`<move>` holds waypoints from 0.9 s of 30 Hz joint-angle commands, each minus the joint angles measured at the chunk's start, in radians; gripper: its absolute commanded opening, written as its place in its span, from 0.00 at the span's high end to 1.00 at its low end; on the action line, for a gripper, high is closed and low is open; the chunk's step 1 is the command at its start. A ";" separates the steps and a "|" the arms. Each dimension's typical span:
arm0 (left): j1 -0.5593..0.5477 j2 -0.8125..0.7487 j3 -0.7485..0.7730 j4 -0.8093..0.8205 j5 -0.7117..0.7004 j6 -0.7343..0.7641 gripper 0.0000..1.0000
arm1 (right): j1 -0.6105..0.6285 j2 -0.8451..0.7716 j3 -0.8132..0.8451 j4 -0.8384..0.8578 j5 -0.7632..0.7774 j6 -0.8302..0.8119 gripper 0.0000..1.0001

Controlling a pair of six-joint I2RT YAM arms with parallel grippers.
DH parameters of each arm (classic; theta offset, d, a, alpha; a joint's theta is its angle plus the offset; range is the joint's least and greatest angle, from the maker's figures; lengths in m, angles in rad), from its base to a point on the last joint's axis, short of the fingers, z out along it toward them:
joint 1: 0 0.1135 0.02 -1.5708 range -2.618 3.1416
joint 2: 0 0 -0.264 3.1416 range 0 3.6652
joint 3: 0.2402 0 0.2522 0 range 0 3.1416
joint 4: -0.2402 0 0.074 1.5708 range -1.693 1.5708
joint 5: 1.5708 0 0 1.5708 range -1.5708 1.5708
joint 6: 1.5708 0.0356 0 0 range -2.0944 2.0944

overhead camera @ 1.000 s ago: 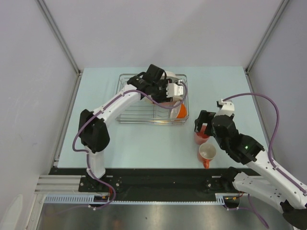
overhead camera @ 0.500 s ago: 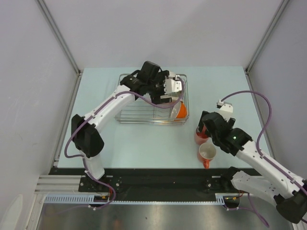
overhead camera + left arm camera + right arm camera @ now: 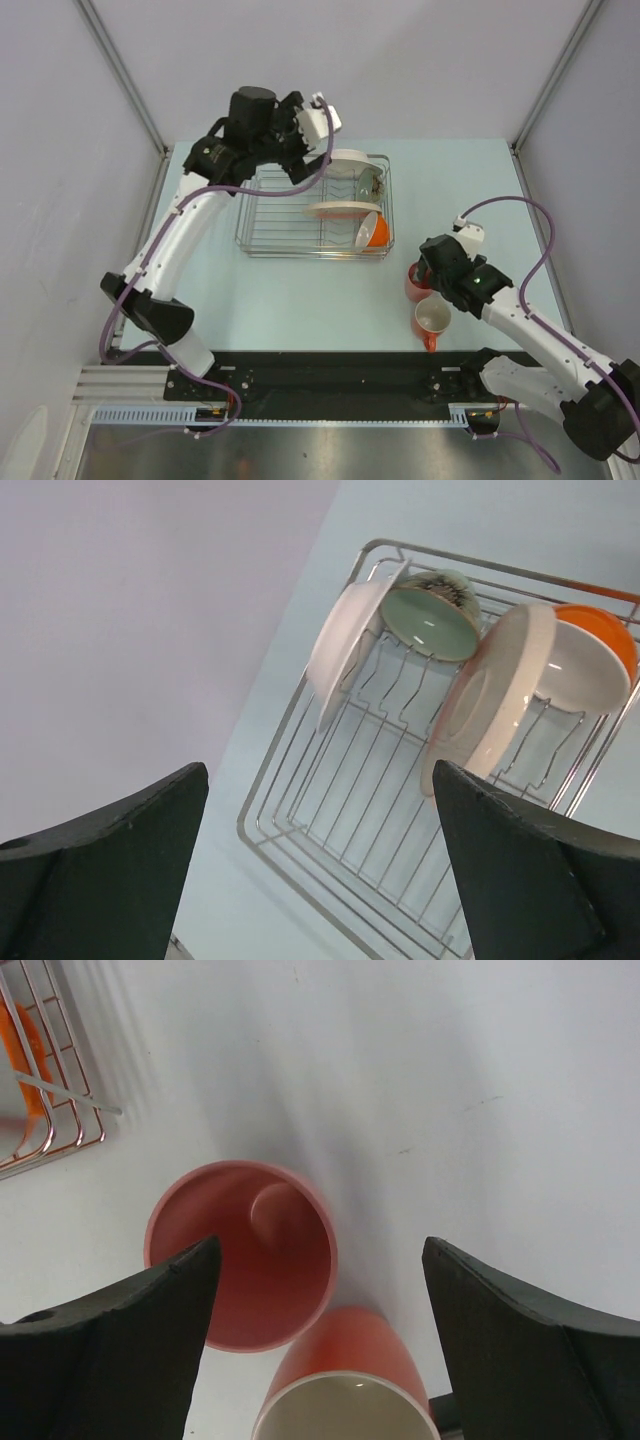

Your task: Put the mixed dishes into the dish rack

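The wire dish rack point(image 3: 250, 215) holds a white plate point(image 3: 345, 157) on edge at its back, a cream plate point(image 3: 342, 209) leaning mid-rack and an orange bowl point(image 3: 376, 232) at its right end. My left gripper point(image 3: 310, 115) hangs open and empty, high above the rack's back left corner. The left wrist view shows the rack point(image 3: 300, 800), the white plate point(image 3: 345, 640), the cream plate point(image 3: 490, 695) and the orange bowl point(image 3: 605, 640) beyond my open gripper point(image 3: 320, 770). My right gripper point(image 3: 320, 1245) is open just above the pink cup point(image 3: 240, 1255) and the orange mug point(image 3: 350, 1380), which stand side by side.
A bowl with a pale green inside point(image 3: 435, 620) lies on its side beside the white plate. The rack's near right corner point(image 3: 50, 1110) is left of the pink cup. Grey walls stand close to the table's left and right edges point(image 3: 165, 160).
My left gripper opened, let go of the cream plate in the rack and rose back to the left. My right gripper came down closer over the pink cup and mug.
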 commanded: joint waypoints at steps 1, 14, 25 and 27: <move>0.094 -0.067 0.040 -0.058 0.058 -0.209 0.00 | -0.028 0.005 0.015 0.035 -0.021 -0.005 0.15; 0.336 -0.201 -0.351 0.111 0.256 -0.448 0.00 | -0.197 0.050 -0.071 0.161 -0.188 -0.038 0.51; 0.249 -0.130 -0.266 0.263 0.380 -0.666 0.00 | -0.292 0.130 -0.036 0.212 -0.319 -0.052 1.00; 0.230 -0.095 -0.230 0.258 0.440 -0.694 0.00 | -0.326 0.082 0.006 0.172 -0.323 -0.075 1.00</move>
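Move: The red cup stands upright just under the open right fingers, its middle about 4 cm to the left, 1 cm ahead and 6 cm below. The orange-handled mug is some 9 cm back and 1 cm left; the orange bowl in the rack is about 15 cm ahead and 18 cm left. From the left hand, the cup lies roughly 38 cm right, 15 cm back and 31 cm below. Right hand sinks 5 cm, edging forward, pinching the cup's right wall; left hand swings left, then partly back. ##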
